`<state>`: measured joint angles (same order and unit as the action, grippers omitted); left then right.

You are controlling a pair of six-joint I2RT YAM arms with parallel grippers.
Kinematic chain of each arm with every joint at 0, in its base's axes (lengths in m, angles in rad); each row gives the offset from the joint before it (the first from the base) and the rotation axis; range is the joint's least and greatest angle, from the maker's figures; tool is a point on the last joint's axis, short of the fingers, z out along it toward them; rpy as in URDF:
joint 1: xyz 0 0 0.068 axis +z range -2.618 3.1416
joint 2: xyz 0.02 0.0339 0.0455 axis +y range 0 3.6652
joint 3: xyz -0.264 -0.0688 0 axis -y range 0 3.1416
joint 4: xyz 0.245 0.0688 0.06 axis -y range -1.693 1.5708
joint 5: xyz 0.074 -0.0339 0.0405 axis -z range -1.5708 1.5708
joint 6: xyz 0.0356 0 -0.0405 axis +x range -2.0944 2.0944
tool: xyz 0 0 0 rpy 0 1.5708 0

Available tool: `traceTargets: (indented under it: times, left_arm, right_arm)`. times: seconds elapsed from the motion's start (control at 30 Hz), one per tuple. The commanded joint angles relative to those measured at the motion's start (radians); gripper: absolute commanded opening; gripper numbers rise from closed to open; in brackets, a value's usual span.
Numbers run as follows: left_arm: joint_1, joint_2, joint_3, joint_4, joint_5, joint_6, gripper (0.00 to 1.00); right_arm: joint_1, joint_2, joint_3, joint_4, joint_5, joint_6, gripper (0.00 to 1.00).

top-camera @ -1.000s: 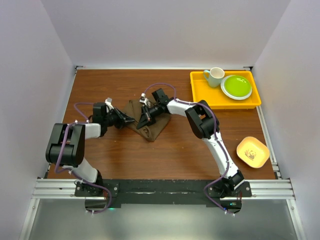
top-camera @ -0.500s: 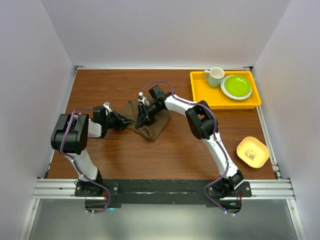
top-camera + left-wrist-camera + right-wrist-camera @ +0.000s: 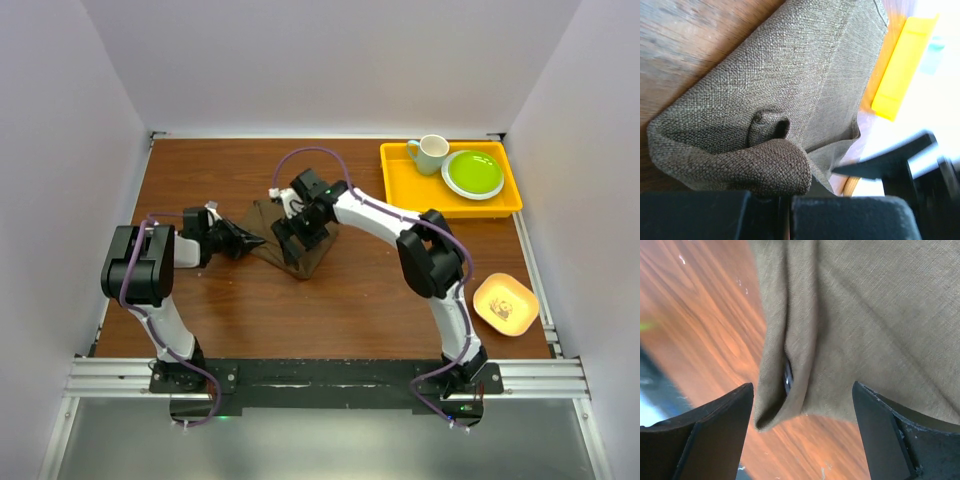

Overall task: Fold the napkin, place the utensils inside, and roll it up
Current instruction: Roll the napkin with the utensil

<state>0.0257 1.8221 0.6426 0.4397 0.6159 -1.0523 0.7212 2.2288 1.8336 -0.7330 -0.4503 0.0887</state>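
Observation:
The dark brown napkin (image 3: 306, 263) lies folded on the wooden table, left of centre. My left gripper (image 3: 250, 241) is at its left corner, shut on a raised curl of the napkin (image 3: 805, 75) right at the fingertips (image 3: 840, 215). My right gripper (image 3: 293, 240) hovers over the napkin's middle, open wide. In the right wrist view a folded edge of the napkin (image 3: 880, 315) runs between the two fingers. A silver glint of the utensils (image 3: 788, 377) shows inside that fold; the rest of them is hidden.
A yellow tray (image 3: 400, 190) stands at the back right with a pale mug (image 3: 430, 153) and a green plate (image 3: 473, 172). A small yellow bowl (image 3: 505, 303) sits near the right edge. White walls enclose the table.
My right gripper has opened from shut and let go of the napkin, shifting slightly over it. The left gripper has stayed shut at the napkin's left corner.

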Motion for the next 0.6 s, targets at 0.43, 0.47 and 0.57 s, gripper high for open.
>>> traceTargets:
  times: [0.43,0.47,0.57]
  left_arm:
    - [0.014,0.055,0.052,-0.225,-0.088,0.101,0.0]
    - [0.014,0.057,0.06,-0.229,-0.087,0.109,0.0]
    - [0.014,0.062,0.074,-0.245,-0.085,0.121,0.0]
  right_arm:
    - [0.147,-0.041,-0.068,0.144,0.424,-0.17,0.71]
    - [0.146,-0.02,-0.051,0.126,0.432,-0.164,0.65]
    - [0.126,-0.012,-0.025,0.101,0.412,-0.149,0.53]
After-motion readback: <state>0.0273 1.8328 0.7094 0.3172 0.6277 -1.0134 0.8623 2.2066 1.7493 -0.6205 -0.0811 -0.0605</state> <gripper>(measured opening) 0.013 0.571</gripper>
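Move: The near-left rolled edge of the napkin, where the right fingers will close, lies about 4 cm below the right hand, some 2 cm to its left and 1 cm back. The napkin's pinched corner is some 6 cm left of that hand, 2 cm ahead and 4 cm lower; the flat part's middle is 3 cm ahead, 3 cm right and 5 cm below. From the left hand, the rolled edge lies 3 cm back, 4 cm right and about 1 cm below. Around the napkin's rolled edge the right hand sets its wide-open fingers: it draws back about 3 cm and slightly left, then comes forward again while sinking some 3 cm to straddle the roll. Its fingertips swing forward and point more steeply down, roughly 25 degrees in all, and finally start closing, still well apart. The left hand stays put, keeping its pinch on the corner. ##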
